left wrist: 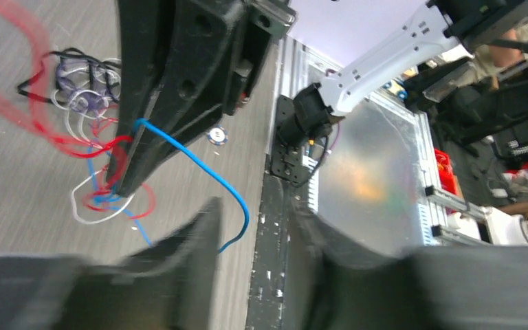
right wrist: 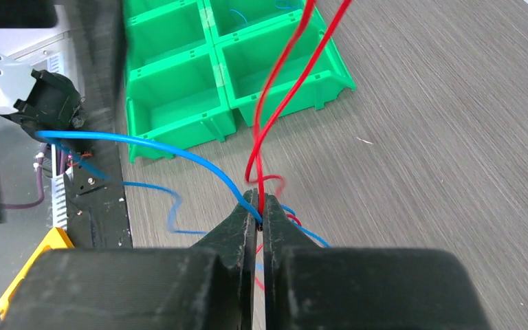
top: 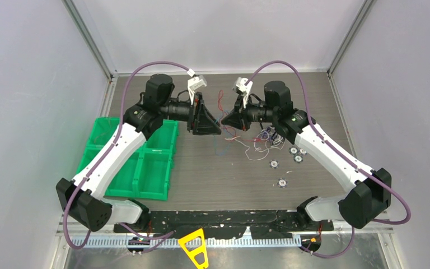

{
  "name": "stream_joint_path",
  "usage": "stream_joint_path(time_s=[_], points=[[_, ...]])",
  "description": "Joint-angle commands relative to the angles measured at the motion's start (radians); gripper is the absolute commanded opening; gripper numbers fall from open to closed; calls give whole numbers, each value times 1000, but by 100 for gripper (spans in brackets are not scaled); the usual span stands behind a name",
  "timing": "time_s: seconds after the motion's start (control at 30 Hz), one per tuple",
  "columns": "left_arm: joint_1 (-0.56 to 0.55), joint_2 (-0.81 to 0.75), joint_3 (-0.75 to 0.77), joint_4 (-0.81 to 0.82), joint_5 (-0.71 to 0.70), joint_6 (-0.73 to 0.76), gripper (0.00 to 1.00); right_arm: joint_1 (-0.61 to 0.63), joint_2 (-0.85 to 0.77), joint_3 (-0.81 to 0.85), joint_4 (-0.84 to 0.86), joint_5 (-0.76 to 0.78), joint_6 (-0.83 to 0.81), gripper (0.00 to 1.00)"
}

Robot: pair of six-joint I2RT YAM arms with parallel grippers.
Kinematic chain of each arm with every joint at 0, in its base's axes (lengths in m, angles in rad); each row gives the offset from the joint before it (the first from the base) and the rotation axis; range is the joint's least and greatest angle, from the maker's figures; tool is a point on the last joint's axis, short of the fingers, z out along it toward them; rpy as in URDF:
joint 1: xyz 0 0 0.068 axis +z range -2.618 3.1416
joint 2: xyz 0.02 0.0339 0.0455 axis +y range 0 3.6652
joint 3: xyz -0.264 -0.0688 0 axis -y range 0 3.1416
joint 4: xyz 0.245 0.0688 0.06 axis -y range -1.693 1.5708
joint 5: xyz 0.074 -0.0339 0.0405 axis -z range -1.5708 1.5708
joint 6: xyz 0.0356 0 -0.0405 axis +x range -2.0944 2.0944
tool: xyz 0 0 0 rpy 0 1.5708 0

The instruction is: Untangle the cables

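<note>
The cables lie as a loose multicoloured tangle [top: 259, 141] on the table right of centre, with thin red and blue strands rising to the two grippers. My right gripper [right wrist: 260, 203] is shut on a red wire [right wrist: 276, 88] and a blue wire [right wrist: 166, 147] pinched together at its tips. In the left wrist view that blue wire [left wrist: 206, 165] runs from the right gripper [left wrist: 125, 180] and loops back at my left gripper [left wrist: 253, 214]. The left jaws stand apart with the blue wire loose between them. Both grippers [top: 219, 126] [top: 225, 120] face each other closely above the table's middle.
A green bin with several compartments [top: 145, 168] stands on the left, also seen in the right wrist view [right wrist: 179, 103]. Small round white-and-black discs [top: 273, 164] lie right of centre near the tangle. A yellow triangular frame [top: 195, 246] sits at the near edge.
</note>
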Motion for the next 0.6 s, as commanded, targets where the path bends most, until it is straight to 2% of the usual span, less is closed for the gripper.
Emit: stream_joint_path(time_s=[0.0, 0.1, 0.23, 0.43, 0.57], points=[[69, -63, -66, 85, -54, -69, 53, -2, -24, 3, 50, -23, 33, 5], [111, -136, -191, 256, -83, -136, 65, -7, -33, 1, 48, -34, 71, 6], [97, -196, -303, 393, -90, -141, 72, -9, -31, 3, 62, -43, 126, 5], [73, -187, -280, 395, -135, -74, 75, -9, -23, -8, 92, -66, 173, 5], [73, -187, -258, 349, -190, 22, 75, -8, -26, -17, 78, -73, 160, 6]])
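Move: The red and blue cable strands, pinched in my right fingertips, lie about 5 cm ahead of my left hand, 2 cm to its right and 6 cm lower. From my left hand, the tangled bundle on the table is about 8 cm farther out, 22 cm to the right and 33 cm down. The green tray's middle is some 34 cm to the left, 2 cm ahead and 32 cm down. For my right hand, the strands are right at its closed fingertips. My left hand, already part open, spreads its fingers to about three quarters while it shifts some 3 cm left, 3 cm down and 2 cm forward beside the hanging blue strand, turning roughly 10 degrees counter-clockwise. My right hand stays nearly in place and keeps its pinch on the red and blue strands, tilting only slightly. ##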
